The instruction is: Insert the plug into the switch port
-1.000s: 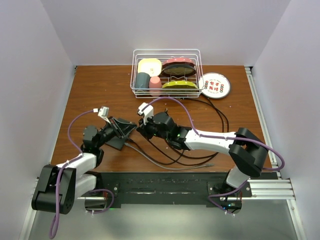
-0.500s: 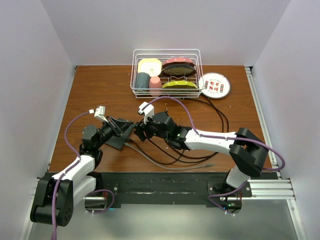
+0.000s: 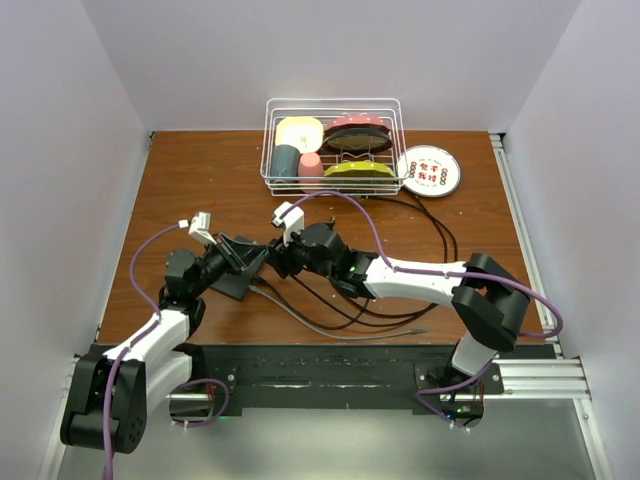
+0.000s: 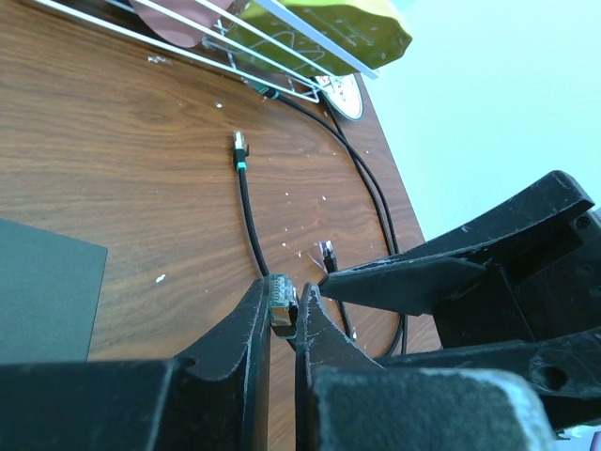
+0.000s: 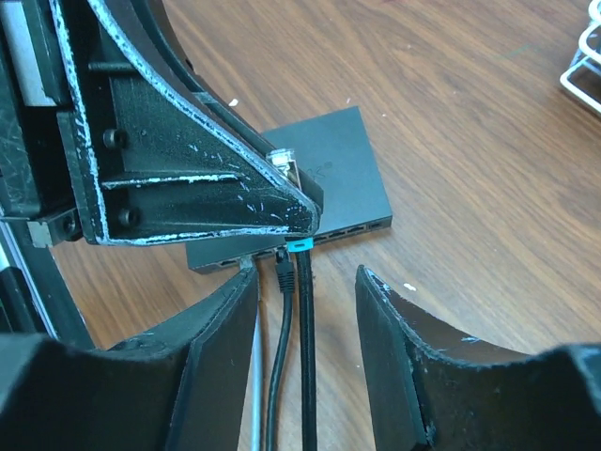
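Note:
The switch [image 5: 338,169] is a flat black box lying on the wooden table, its sockets along the edge facing the right wrist camera; it also shows as the switch [image 3: 232,285] and the switch [image 4: 38,291]. My left gripper [image 4: 282,305] is shut on the clear plug [image 4: 282,301], held well above the table. The plug [image 5: 282,162] hangs over the switch, and its teal-banded black cable [image 5: 308,338] runs down between the fingers of my right gripper [image 5: 305,282]. That gripper is open and touches nothing. From above, the left gripper [image 3: 255,255] and right gripper [image 3: 280,258] nearly meet.
A second black plug [image 5: 284,272] lies by the switch's socket edge. Another loose plug [image 4: 239,146] rests on the wood. Several cables [image 3: 380,300] loop on the table's middle. A wire dish rack [image 3: 333,145] and a round white plate [image 3: 428,170] stand at the back.
My right gripper has opened and let go of the cable, and it has edged slightly left. The left gripper, still holding the plug, has shifted a little.

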{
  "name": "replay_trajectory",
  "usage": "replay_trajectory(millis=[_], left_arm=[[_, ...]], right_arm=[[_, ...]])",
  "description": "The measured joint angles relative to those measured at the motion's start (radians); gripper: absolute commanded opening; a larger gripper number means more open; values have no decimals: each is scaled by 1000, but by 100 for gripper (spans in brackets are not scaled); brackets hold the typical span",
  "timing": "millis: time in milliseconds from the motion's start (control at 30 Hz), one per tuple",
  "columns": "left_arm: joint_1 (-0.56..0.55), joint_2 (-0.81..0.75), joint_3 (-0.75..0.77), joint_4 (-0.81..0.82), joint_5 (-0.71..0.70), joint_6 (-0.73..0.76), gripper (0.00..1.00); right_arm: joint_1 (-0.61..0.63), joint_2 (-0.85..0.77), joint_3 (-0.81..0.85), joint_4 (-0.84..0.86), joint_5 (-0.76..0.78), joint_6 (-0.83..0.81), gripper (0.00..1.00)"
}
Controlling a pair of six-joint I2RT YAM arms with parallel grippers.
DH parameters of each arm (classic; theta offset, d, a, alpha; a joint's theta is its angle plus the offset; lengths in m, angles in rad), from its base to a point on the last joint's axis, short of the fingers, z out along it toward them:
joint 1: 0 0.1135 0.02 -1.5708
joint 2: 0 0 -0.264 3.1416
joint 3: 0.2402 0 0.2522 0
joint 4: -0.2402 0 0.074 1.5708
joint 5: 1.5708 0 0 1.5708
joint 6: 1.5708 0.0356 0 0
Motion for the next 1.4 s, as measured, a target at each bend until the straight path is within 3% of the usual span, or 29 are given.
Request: replay_trajectory(millis=[633,1233,1400], left_arm=[[0,-4,11,-26,0,-3,0],[0,-20,11,-29,0,-13,0],[-4,-20,11,-33,1,-21,0]], right_arm=[[5,60,2,59,2,31,38],[13,102,1,154,33,74,18],[18,97,-29,201,53,75,17]])
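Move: The cable just behind the plug lies about 1 cm ahead of the right hand, 2 cm to its left and 1 cm below, between its half-open fingers. The plug is some 2 cm ahead and 4 cm left. The switch sits roughly 3 cm ahead, 13 cm left and 12 cm below; the plugged-in black plug, 1 cm back, 9 cm left, equally low. From the left hand, already pinching the plug, that cable lies level fore-and-aft, 3 cm right and 1 cm lower. The right hand eases about 2 cm left and 1.5 cm down, closing on the cable behind the left-held plug. ##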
